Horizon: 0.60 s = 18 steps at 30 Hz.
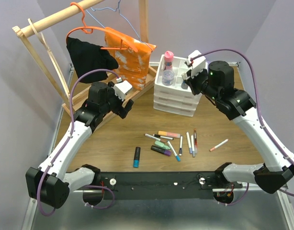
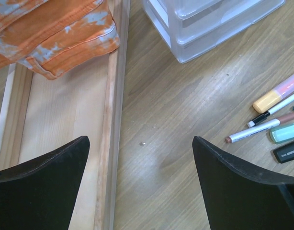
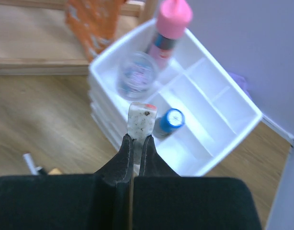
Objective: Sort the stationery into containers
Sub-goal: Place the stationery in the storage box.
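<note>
My right gripper (image 3: 137,143) is shut on a small white speckled block (image 3: 141,122) and hangs over the white divided tray (image 3: 223,110) on top of the drawer organiser (image 1: 178,98). In the tray stand a pink-capped bottle (image 3: 170,26), a clear-topped bottle (image 3: 135,74) and a blue-capped bottle (image 3: 168,120). Several pens and highlighters (image 1: 171,141) lie on the table in front of the organiser, with a blue highlighter (image 1: 136,157) to their left and a lone pen (image 1: 218,145) to their right. My left gripper (image 2: 140,182) is open and empty above bare table, left of the pens (image 2: 276,115).
A wooden clothes rack (image 1: 56,19) stands at the back left, with an orange garment (image 1: 128,55) and a dark cloth (image 1: 89,57) on hangers. Its base rail (image 2: 111,120) runs just left of my left gripper. Purple walls close in both sides.
</note>
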Each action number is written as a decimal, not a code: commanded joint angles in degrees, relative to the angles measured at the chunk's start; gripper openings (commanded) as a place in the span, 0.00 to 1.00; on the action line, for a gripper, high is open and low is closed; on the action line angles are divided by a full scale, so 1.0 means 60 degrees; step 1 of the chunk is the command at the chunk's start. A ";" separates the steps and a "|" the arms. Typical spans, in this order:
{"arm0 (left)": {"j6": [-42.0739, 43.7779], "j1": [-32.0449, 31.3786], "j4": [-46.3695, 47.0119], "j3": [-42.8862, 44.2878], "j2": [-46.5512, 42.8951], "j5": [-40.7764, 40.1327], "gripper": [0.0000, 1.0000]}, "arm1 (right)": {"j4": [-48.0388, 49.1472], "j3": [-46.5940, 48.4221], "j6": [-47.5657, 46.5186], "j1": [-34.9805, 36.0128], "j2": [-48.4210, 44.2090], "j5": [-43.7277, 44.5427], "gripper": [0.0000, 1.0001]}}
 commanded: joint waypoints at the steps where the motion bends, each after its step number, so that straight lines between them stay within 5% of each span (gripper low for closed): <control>1: -0.0126 0.0079 0.0154 0.0560 0.0207 0.0324 0.97 | 0.0437 -0.0398 -0.0261 -0.0735 0.0199 0.1124 0.00; 18: -0.0302 0.0108 0.0227 0.0664 0.0500 0.0324 0.97 | 0.0803 -0.0764 -0.0173 -0.2275 0.1489 0.0173 0.01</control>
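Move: The white eraser is already pinched in the right fingertips. The compartment it is bound for, in the storage box's top tray, lies about 14 cm ahead, 7 cm to the right and 18 cm below. The blue-capped bottle stands some 10 cm ahead and 4 cm right, the paperclip jar 10 cm ahead and 4 cm left, the pink bottle 15 cm ahead and 4 cm left. From the left hand that compartment is roughly 16 cm ahead and 24 cm right, slightly lower. The eraser is carried by the right hand over the storage box's tray, past the blue-capped bottle, about 7 cm to the right and nearly as far forward while sinking some 6 cm. The wrist turns about 15 degrees clockwise. The eraser leaves the fingertips on the way, with the gripper staying essentially shut rather than opening. ##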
